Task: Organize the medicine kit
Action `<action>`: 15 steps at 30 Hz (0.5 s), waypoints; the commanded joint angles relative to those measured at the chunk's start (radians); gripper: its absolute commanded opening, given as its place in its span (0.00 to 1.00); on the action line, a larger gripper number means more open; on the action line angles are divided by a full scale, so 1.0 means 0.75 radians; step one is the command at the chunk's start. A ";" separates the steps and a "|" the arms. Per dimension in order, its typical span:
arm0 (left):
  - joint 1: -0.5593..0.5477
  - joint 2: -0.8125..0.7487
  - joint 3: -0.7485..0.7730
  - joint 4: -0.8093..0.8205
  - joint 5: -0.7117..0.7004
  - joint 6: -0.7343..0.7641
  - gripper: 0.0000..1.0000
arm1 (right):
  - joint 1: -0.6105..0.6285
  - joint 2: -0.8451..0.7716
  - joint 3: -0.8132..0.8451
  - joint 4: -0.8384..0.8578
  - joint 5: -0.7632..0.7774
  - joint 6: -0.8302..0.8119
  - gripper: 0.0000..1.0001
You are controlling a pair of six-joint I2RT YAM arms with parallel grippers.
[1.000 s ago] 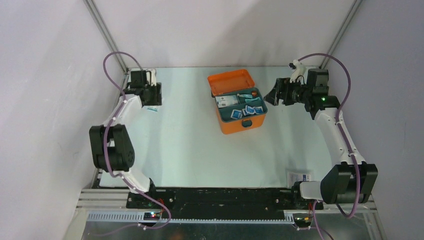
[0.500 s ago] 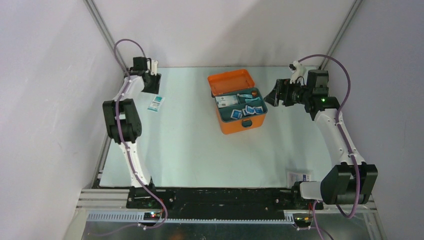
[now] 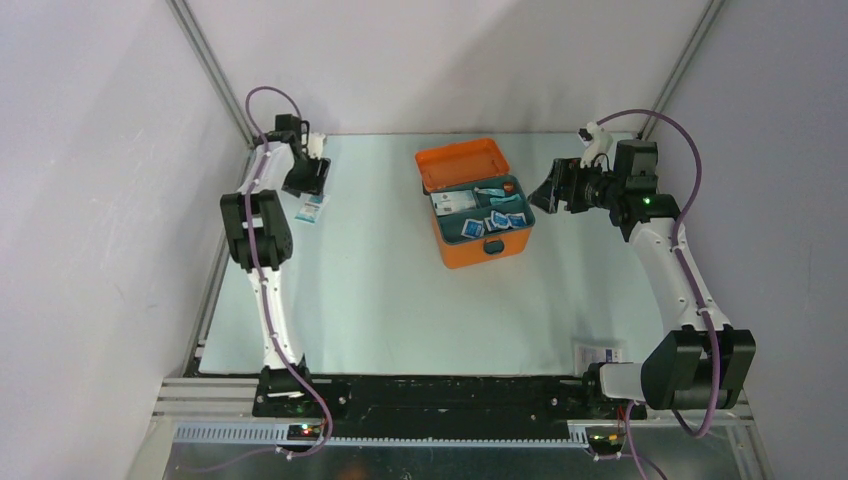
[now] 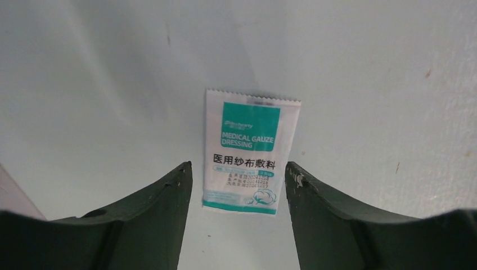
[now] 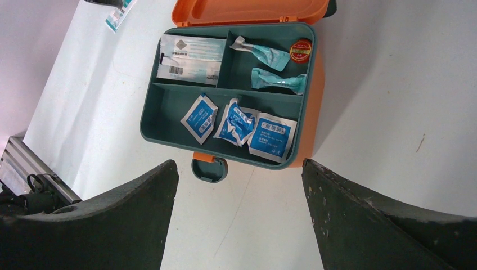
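Observation:
The orange medicine kit (image 3: 455,163) stands open at the back middle of the table, lid back, with a dark teal compartment tray (image 3: 481,213) holding several packets; it also shows in the right wrist view (image 5: 311,101). A white and teal gauze dressing packet (image 3: 311,208) lies flat at the back left, also in the left wrist view (image 4: 249,151). My left gripper (image 3: 308,180) is open and empty just above it, its lower end between the fingers (image 4: 240,171). My right gripper (image 3: 546,192) is open and empty, just right of the kit (image 5: 239,166).
A white leaflet (image 3: 600,353) lies at the front right beside the right arm's base. Grey walls and metal frame posts close in the back and sides. The kit's teal latch (image 5: 209,169) hangs at its front.
My left arm has come down to the gauze packet on the table. The right arm has not moved.

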State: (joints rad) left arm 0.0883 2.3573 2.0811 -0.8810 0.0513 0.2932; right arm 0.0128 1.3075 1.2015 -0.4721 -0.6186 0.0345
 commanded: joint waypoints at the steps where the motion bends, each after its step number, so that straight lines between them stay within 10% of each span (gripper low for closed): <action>1: 0.006 0.065 0.055 -0.160 0.001 0.052 0.67 | -0.005 -0.027 0.002 0.051 -0.023 0.013 0.85; 7: 0.007 0.091 0.051 -0.207 -0.028 0.048 0.66 | -0.005 -0.025 0.002 0.052 -0.027 0.017 0.85; 15: 0.007 0.015 -0.089 -0.230 0.120 0.111 0.33 | -0.037 -0.038 0.002 0.044 -0.019 0.013 0.85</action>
State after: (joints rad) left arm 0.0902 2.4065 2.0853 -1.0100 0.0685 0.3378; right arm 0.0105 1.3075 1.1995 -0.4706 -0.6189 0.0345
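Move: The gauze dressing packet lies flat on the table almost beneath the left hand's open fingers, about 2 cm back towards the base, level sideways and some 3 cm below. Its only near neighbour is the open orange kit box, far off at roughly 47 cm to the left hand's right, 8 cm back, its middle around 3 cm higher. From the idle right hand the packet is about 66 cm to the left, 14 cm ahead and 24 cm down. The left hand draws back about 3.5 cm and sinks some 3 cm to the table, nearly all of the drop coming first, while the wrist tips about 10 degrees so the fingers point more steeply down over the near half of the gauze packet. Down there it eases back the last bit as the fingers close from wide open to roughly half that gap, coming onto the packet from its two sides and pinching its middle together a little on the near side of centre. ##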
